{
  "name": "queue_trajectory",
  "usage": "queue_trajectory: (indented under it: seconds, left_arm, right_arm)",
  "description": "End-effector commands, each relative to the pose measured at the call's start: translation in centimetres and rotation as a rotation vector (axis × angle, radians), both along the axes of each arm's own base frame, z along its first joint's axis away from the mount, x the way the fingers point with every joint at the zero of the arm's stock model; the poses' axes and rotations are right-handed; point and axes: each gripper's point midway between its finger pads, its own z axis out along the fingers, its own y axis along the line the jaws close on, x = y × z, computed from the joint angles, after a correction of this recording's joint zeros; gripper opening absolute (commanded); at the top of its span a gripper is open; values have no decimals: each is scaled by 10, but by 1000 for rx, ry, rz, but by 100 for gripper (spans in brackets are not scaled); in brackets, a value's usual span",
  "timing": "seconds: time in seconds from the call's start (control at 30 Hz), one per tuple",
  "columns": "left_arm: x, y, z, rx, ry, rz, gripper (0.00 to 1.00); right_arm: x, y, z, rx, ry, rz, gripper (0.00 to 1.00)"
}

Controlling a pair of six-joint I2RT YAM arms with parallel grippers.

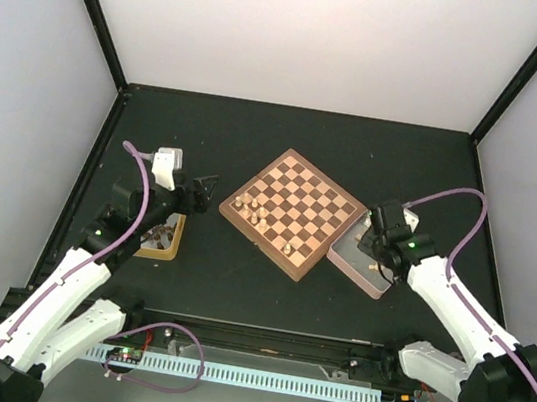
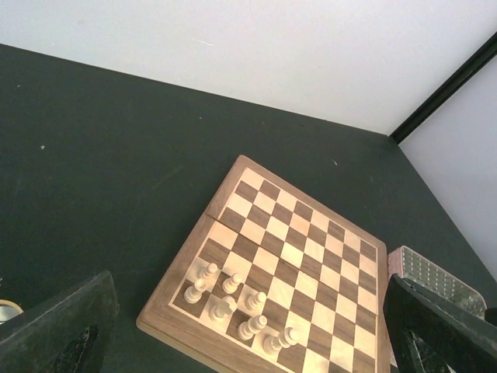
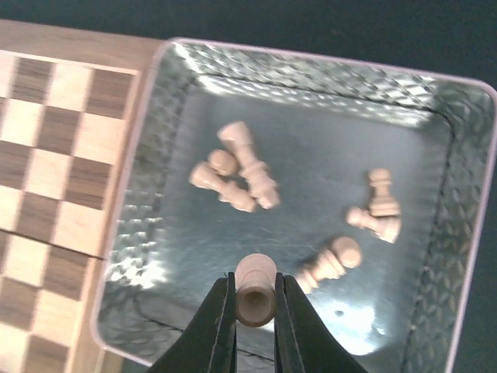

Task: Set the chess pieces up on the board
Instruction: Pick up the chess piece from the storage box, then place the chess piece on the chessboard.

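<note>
The board lies at the table's middle, with several pale chess pieces standing at its near-left corner. In the left wrist view the same pieces stand on the board. My left gripper hovers left of the board, open and empty, its fingers framing that view. My right gripper is over the grey tray, shut on a pale rook. Several more pale pieces lie toppled in the tray.
The grey tray sits against the board's right edge. A yellow-wood tray holding dark pieces lies under my left arm. Black frame posts stand at the table's back corners.
</note>
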Motion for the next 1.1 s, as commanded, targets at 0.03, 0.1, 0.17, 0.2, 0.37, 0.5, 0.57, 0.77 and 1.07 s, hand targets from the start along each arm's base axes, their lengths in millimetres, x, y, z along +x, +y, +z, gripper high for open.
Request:
queue_trajectory:
  seconds: [0.03,0.1,0.17,0.2,0.37,0.5,0.57,0.77,1.07]
  left_arm:
    - [2,-5,10,-20,-26,-29,96]
    - [2,-7,10,-22,-25,-36,95]
    - [2,-7,10,-24,-27,-36,96]
    - [2,-7,10,-25,-25,-35,95]
    - [3,-7,7,-30,-18,-31,95]
    - [2,-6,6,-29,-14,-28,96]
    - [1,-5,7,-24,-16,-24,95]
    - [1,-2,6,-16,-16,-12,95]
    - [1,-1,6,-17,-18,-7,95]
  right_arm:
    - [11,23,21,59,-30,125,6]
    - [14,39,25,102,-33,188,6]
    - [16,61,29,149,-39,264,6]
    - [15,72,30,166,-40,306,6]
    - [8,122,17,139,1,460,6]
    - [0,150,-4,51,53,531,5]
    - [-4,161,-14,21,76,557,5]
    - [-14,190,-26,3,89,666,5]
    - [-21,194,-42,-24,143,719,5]
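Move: Over the box, the right hand already holds a light chess piece, a rook by its hollow top. The board's near corner square lies about 20 cm to its left, 2 cm back and 7 cm lower; the standing knight is about 22 cm left and level with the hand, with another standing piece some 28 cm left and 4 cm ahead. The box's middle is 3 cm ahead. From the left hand, that square is roughly 22 cm right and 4 cm back, well below. Swinging left about 19 cm, the right hand carries the pinched piece out over the box's side and across the board's edge. It lifts some 2 cm at first, then sinks about 6 cm and draws back slightly towards the near corner square, slowing beside the knight. The hand turns roughly 40 degrees counter-clockwise on the way, the fingers keeping their grip. ##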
